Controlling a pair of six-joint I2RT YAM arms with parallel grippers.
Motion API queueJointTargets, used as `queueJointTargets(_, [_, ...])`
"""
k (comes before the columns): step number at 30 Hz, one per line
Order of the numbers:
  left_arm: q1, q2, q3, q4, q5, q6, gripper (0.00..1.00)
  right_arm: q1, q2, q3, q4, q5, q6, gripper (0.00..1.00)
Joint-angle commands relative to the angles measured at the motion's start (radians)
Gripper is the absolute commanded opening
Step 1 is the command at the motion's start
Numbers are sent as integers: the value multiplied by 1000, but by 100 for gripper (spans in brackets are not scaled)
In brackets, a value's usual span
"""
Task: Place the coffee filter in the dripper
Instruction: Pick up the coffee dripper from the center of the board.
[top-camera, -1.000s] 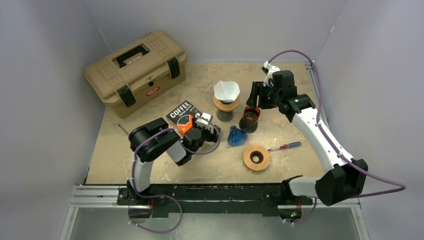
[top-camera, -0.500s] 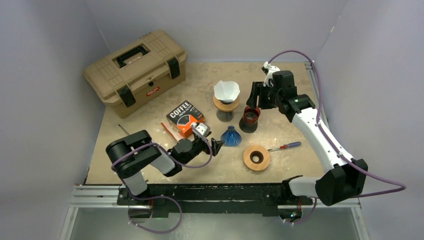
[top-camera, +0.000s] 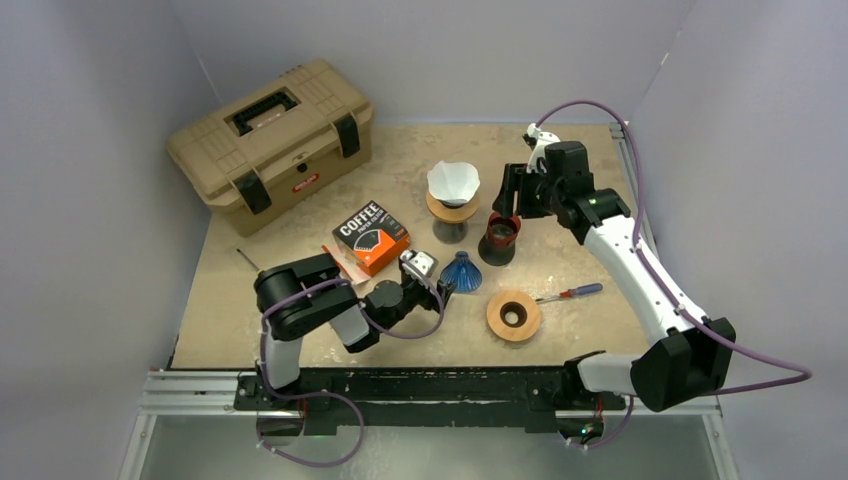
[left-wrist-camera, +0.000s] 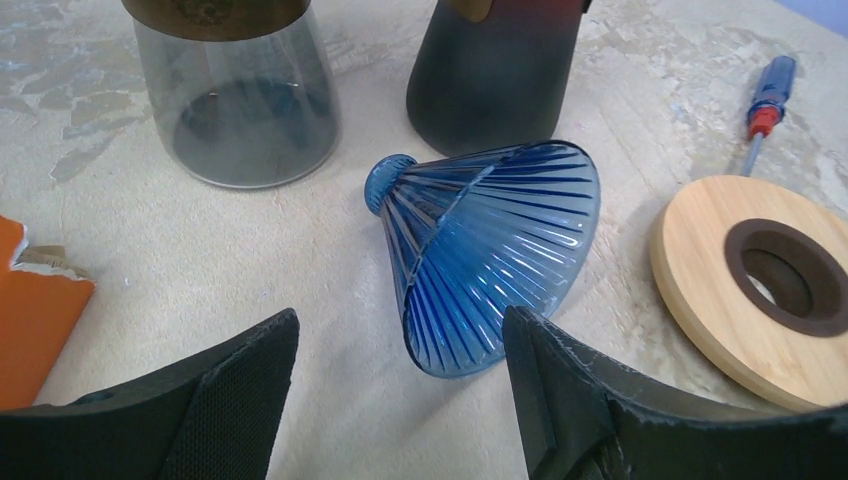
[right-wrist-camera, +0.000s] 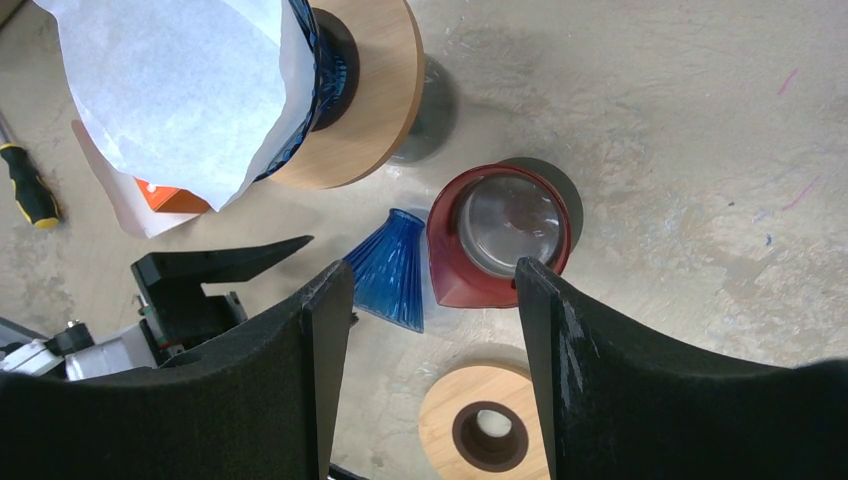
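A white paper coffee filter (top-camera: 453, 181) (right-wrist-camera: 170, 90) sits opened in a blue dripper (right-wrist-camera: 312, 62) on a wooden collar, on top of a glass carafe (left-wrist-camera: 240, 110). A second blue ribbed dripper (top-camera: 466, 272) (left-wrist-camera: 495, 250) lies on its side on the table. My left gripper (top-camera: 437, 283) (left-wrist-camera: 400, 320) is low and open just in front of that cone's wide rim, with nothing between its fingers. My right gripper (top-camera: 510, 195) (right-wrist-camera: 432, 268) hangs open above a dark red carafe (top-camera: 498, 238) (right-wrist-camera: 500, 235), holding nothing.
A wooden ring (top-camera: 513, 315) (left-wrist-camera: 760, 290) lies right of the fallen cone, with a red-and-blue screwdriver (top-camera: 570, 293) behind it. An orange coffee box (top-camera: 370, 236) sits left of the carafes. A tan toolbox (top-camera: 270, 140) fills the back left.
My left arm drew back from the coffee box, then came forward and right, so its open gripper now faces the fallen blue cone. The right arm has not moved.
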Motion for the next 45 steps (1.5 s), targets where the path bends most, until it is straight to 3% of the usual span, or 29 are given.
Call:
queueJointTargets(1, [-2, 63, 57, 119, -40, 7, 72, 2, -18, 12, 5, -7, -14, 64])
queueJointTargets(5, [-2, 92, 61, 188, -37, -14, 64, 2, -20, 11, 3, -9, -15, 64])
queueJointTargets(13, [-2, 37, 81, 99, -29, -40, 31, 2, -17, 14, 0, -12, -21, 64])
queueJointTargets(16, [-2, 24, 81, 85, -22, -42, 24, 1, -20, 14, 2, -11, -17, 64])
queueJointTargets(21, [-2, -8, 70, 79, 11, -53, 1, 1, -17, 35, -14, -12, -22, 64])
queueJointTargets(27, [-3, -59, 48, 57, 10, -113, 0, 1, -22, 48, -24, -12, -30, 65])
queueJointTargets(33, [-2, -167, 29, -45, 4, -162, 0, 2, -42, 22, -6, -34, -33, 76])
queueJointTargets(40, [-2, -361, 36, -330, -18, -160, 0, 2, -59, -1, 26, -38, -53, 85])
queueJointTargets(45, [-2, -496, 111, -682, -59, -158, 0, 1, -83, 8, 43, -81, -86, 89])
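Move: Lying on the table just off the left fingertips, the blue coffee dripper is about 3 cm ahead and 3 cm to the right, some 1 cm lower. The glass carafe stands about 12 cm ahead and 1 cm to the right, the red carafe 9 cm ahead and 10 cm to the right. The loose wooden ring is 4 cm back and 13 cm to the right. From the right hand the dripper lies about 5 cm back, 8 cm to the left and 18 cm below. Easing forward and right about 2 cm onto the dripper's near side, the left hand shuts its wide-open fingers and pinches the thin wall, already starting to rise. It then lifts roughly 8 cm nearly straight up, its left side dipping about 10 degrees, with the grip kept. Over the red carafe the right hand opens its fingers wider and rises about 1 cm. ##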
